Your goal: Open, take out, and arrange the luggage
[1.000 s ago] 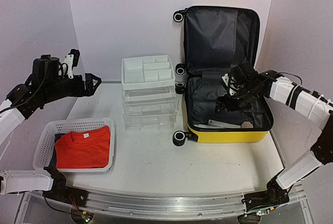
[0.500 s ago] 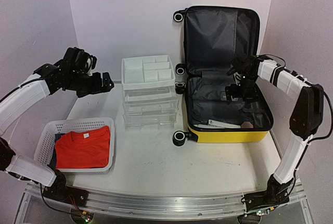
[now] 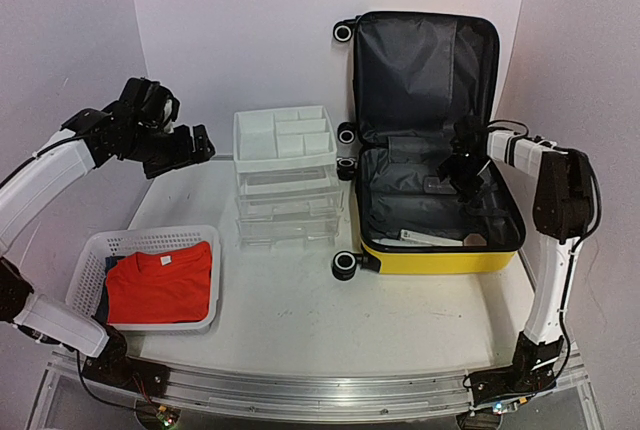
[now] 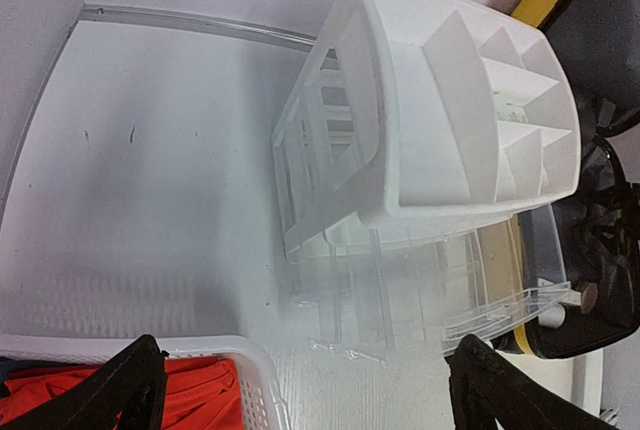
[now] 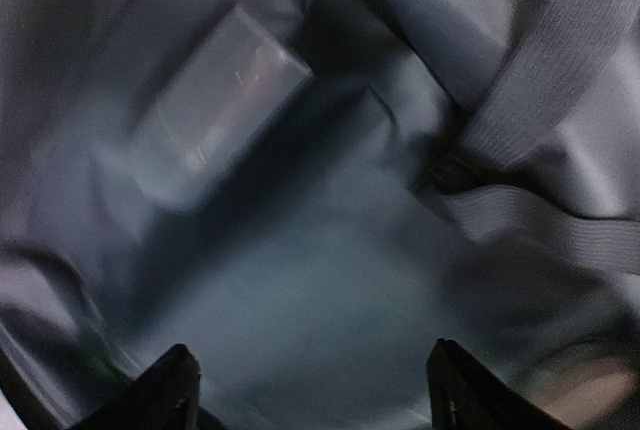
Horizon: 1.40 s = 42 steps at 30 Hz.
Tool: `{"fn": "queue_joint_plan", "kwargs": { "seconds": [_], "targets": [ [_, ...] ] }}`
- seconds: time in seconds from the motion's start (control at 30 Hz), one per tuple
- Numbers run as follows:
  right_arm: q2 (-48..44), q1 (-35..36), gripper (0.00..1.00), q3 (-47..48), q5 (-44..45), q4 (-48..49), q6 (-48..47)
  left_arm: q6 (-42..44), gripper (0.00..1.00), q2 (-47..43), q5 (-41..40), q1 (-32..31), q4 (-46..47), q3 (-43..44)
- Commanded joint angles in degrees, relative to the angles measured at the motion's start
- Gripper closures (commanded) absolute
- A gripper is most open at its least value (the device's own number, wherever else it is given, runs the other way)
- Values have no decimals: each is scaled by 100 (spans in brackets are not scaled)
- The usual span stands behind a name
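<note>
The luggage lies open at the back right, yellow shell down and its dark lid standing upright. My right gripper is inside the lower half, open, with only grey lining between its fingertips. Just ahead of it a small clear packet lies on the lining, and a grey strap crosses to the right. A flat pale item rests near the shell's front wall. My left gripper hangs open and empty in the air left of the drawer unit, its fingers wide apart.
A white plastic drawer unit with a divided top tray stands mid-table beside the suitcase. A white mesh basket holding a folded red shirt sits front left. The suitcase wheels face the drawers.
My left gripper has swung right toward the drawer unit. My right gripper has moved back and to the right, deeper inside the suitcase, its arm folding up, and its jaws look slightly narrower.
</note>
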Motion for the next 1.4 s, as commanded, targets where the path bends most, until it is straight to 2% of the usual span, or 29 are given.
{"fn": "queue_joint_plan", "kwargs": {
  "seconds": [0.0, 0.17, 0.43, 0.5, 0.63, 0.73, 0.9, 1.03, 1.2, 1.27, 1.37],
  "targets": [
    [533, 31, 29, 482, 343, 1292, 1860, 403, 1, 67, 239, 30, -80, 430],
    [1231, 27, 29, 1141, 338, 1303, 2486, 761, 1, 257, 391, 26, -310, 733],
    [1785, -5, 31, 1396, 569, 1403, 3061, 888, 1, 152, 546, 26, -506, 721],
    [1852, -10, 36, 1454, 624, 1417, 3091, 881, 1, 56, 465, 26, -519, 646],
    [2003, -45, 38, 1556, 648, 1417, 3337, 854, 1, -62, 369, 26, -512, 540],
    [2123, -79, 44, 1705, 668, 1417, 3426, 808, 1, -92, 281, 26, -516, 519],
    [2329, -130, 50, 2052, 253, 1417, 3710, 607, 1, -153, 113, 26, -509, 477],
    [2087, -127, 58, 2061, 51, 1421, 3710, 508, 1, -222, -94, 26, -508, 426],
    [1337, -127, 62, 1724, -104, 1409, 3271, 526, 1, -99, -227, 26, -502, 521],
    [951, -131, 64, 1541, -224, 1401, 2856, 520, 1, 25, -326, 34, -506, 629],
    [443, -127, 64, 1298, -651, 1388, 1756, 572, 1, 204, -353, 82, -511, 825]
  ]
}}
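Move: The right hand, open in the suitcase, goes for the clear cup lying about 11 cm ahead, 2 cm right and 6 cm below. The brown round item lies about 12 cm back and 2 cm right, the white strip 12 cm back and 9 cm left, both some 7 cm down. From the left hand, the cup is roughly 26 cm ahead, 65 cm right and 25 cm lower. The right hand reaches about 11 cm forward and 6 down, turning clockwise, pinches the clear cup, then rises slightly. ##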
